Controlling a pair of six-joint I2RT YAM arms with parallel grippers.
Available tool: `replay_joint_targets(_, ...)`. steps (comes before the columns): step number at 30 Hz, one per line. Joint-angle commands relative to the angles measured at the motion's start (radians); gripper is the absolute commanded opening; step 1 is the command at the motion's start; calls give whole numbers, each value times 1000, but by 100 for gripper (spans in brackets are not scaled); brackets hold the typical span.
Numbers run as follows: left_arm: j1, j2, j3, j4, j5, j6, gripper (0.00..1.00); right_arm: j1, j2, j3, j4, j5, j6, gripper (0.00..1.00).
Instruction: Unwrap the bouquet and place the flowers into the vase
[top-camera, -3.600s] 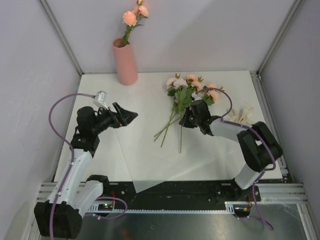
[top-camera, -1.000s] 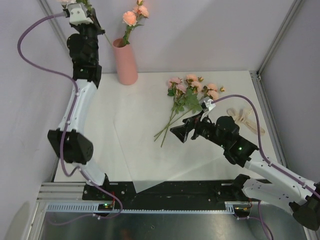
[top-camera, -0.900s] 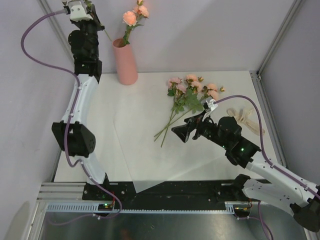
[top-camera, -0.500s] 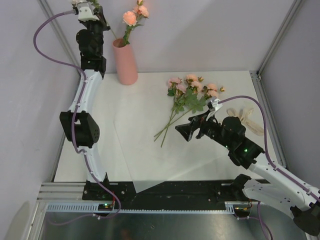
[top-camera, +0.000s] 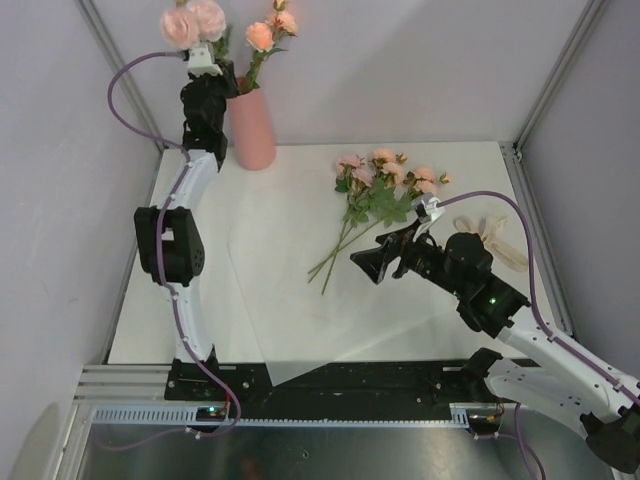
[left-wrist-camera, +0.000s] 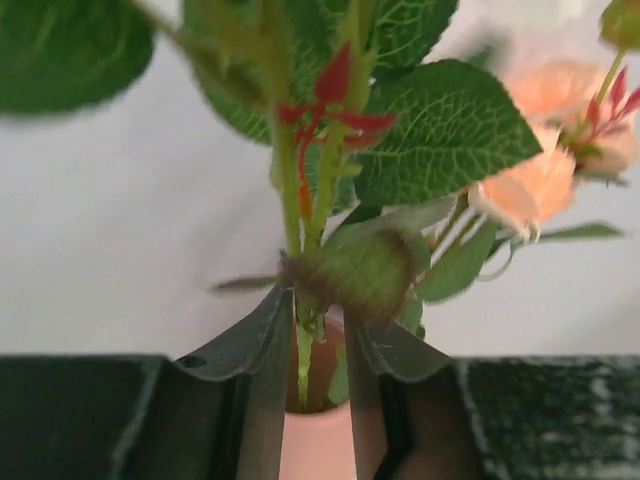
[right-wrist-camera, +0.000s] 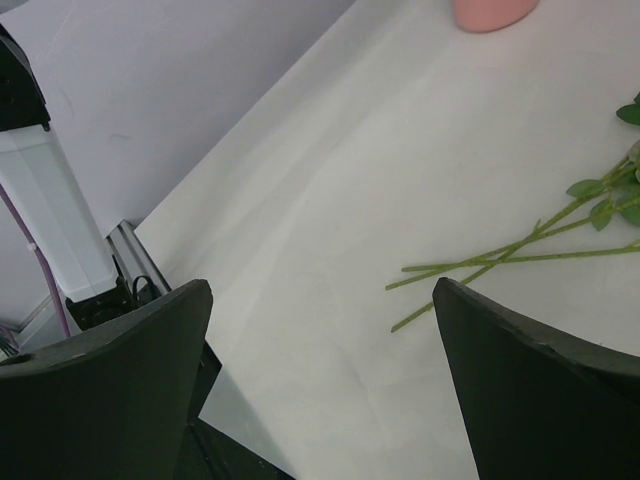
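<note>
The salmon-pink vase (top-camera: 250, 125) stands at the back left with peach roses (top-camera: 262, 35) in it. My left gripper (top-camera: 208, 78) is raised just left of the vase's mouth, and a stem topped by pink roses (top-camera: 195, 22) rises from it. In the left wrist view the jaws (left-wrist-camera: 318, 320) stand slightly apart, so the gripper is open. The green stem (left-wrist-camera: 303, 350) runs down between them into the vase mouth (left-wrist-camera: 320, 440), resting against the left finger (left-wrist-camera: 262, 380). The other flowers (top-camera: 385, 185) lie on the table. My right gripper (top-camera: 378, 262) hovers open and empty near their stem ends (right-wrist-camera: 500, 255).
The cream ribbon (top-camera: 492, 238) lies loose at the right of the table. A translucent paper sheet (top-camera: 300, 310) is spread flat in the middle. Grey walls and metal frame posts close in the back and sides.
My left arm has swung right with the flower, bringing it over the vase, and its jaws have narrowed from wide open. The right arm has risen and opened its gripper.
</note>
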Motion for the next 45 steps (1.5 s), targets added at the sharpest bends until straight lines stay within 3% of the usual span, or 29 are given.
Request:
replay_joint_targets(1,1,-39,-73,42,72,-70,35,-3,-3,4,13,-25,15,99)
replay_joint_targets(5,1,-96,-166,35,73,-91,51,-5,7,11,26,-41,24,99)
replay_joint_targets(10,0,-199,-293,-8,48,-102,81,-3,21,16,29,-40,44,99)
replay_joint_targets(14,1,-312,-421,-50,47,-146,91,-4,40,17,34,-24,87,99)
replay_joint_targets(24,-1,-602,-770,-100,172,-243,99,-52,96,18,13,55,256,99)
replay_joint_targets(36,-28,-969,-946,-574,251,-238,100,-166,215,18,-75,127,341,99)
replay_joint_targets(45,-33,-1209,-1159,-636,358,-337,100,-265,446,16,102,86,379,91)
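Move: The left hand still has the pink-rose stem between its fingers, the stem's foot already in the vase mouth. The vase stands about 7 cm ahead and 2 cm right, its middle some 26 cm below; the peach roses in it are roughly 5 cm ahead, 6 cm right and 7 cm above. From the open right hand, the flower stems lie about 22 cm ahead, 2 cm left, 27 cm down; their flower heads 46 cm ahead, 9 cm right; the ribbon 22 cm ahead, 35 cm right. The left fingers, just starting to part, spread wide and let go of the pink-rose stem as the hand sinks about 10 cm beside the vase mouth; the hand then draws back over the table some 30 cm, tipping down and turning clockwise. The right hand, open and touching nothing, hovers, then heads down and forward towards the loose stems, easing right, tipping down about 30 degrees and turning clockwise. ##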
